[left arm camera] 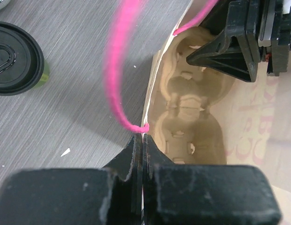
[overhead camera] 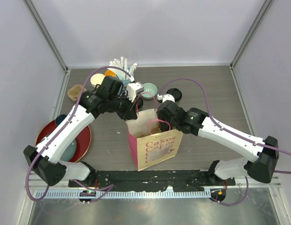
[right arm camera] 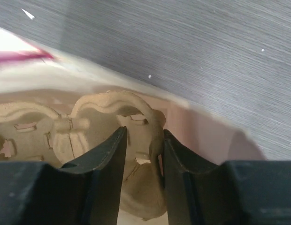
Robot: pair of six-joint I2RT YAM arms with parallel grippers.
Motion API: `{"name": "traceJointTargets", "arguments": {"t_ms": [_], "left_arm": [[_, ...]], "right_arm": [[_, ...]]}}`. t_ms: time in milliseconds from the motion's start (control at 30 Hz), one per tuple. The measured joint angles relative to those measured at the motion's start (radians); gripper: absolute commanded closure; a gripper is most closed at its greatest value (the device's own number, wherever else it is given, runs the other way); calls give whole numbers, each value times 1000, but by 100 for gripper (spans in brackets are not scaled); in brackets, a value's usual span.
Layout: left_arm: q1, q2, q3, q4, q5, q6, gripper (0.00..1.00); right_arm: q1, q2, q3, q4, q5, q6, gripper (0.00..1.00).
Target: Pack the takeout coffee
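A pink paper bag (overhead camera: 155,147) printed "Cakes" stands open at the table's near middle. A tan pulp cup carrier (left arm camera: 192,117) sits inside it. My left gripper (left arm camera: 143,137) is shut on the bag's rim, just below where the pink handle (left arm camera: 118,70) joins it. My right gripper (right arm camera: 141,133) reaches into the bag and stands open. The carrier's rim (right arm camera: 155,126) lies between its fingers, against the right one. Two takeout coffee cups (left arm camera: 16,58), green with black lids, stand on the table beyond the bag, also visible from above (overhead camera: 175,95).
A blue cup of white straws (overhead camera: 122,65) and a pale green bowl (overhead camera: 149,89) stand behind the bag. A red plate (overhead camera: 83,140) holding a blue dish lies at the left. A tan tray (overhead camera: 75,92) sits by the left wall.
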Motion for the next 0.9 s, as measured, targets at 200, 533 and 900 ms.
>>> {"name": "traceJointTargets", "arguments": {"t_ms": [200,533,900], "left_arm": [[0,-10,0,-7,-18,12,100],[0,-15,0,-35,-50,70,100],[0,-19,0,-43,-38,90,100]], "right_arm": [[0,-2,47,-68,1,-34,35],[0,-87,114,79,2,-188,17],[0,-140,108,312,-111,-310,13]]}}
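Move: The cup carrier is already inside the paper bag, its right rim between the right hand's half-open fingers; its middle is about 6 cm left and 4 cm below. A lidded cup stands some 17 cm ahead and 7 cm right of this hand, another about 13 cm ahead and 11 cm left, both roughly 12 cm lower. From the left hand, shut on the bag's rim, the carrier is about 9 cm right, 3 cm back and 10 cm down. The right hand opens wide, leaving the carrier, and rises about 14 cm while the left keeps pinching the bag. ##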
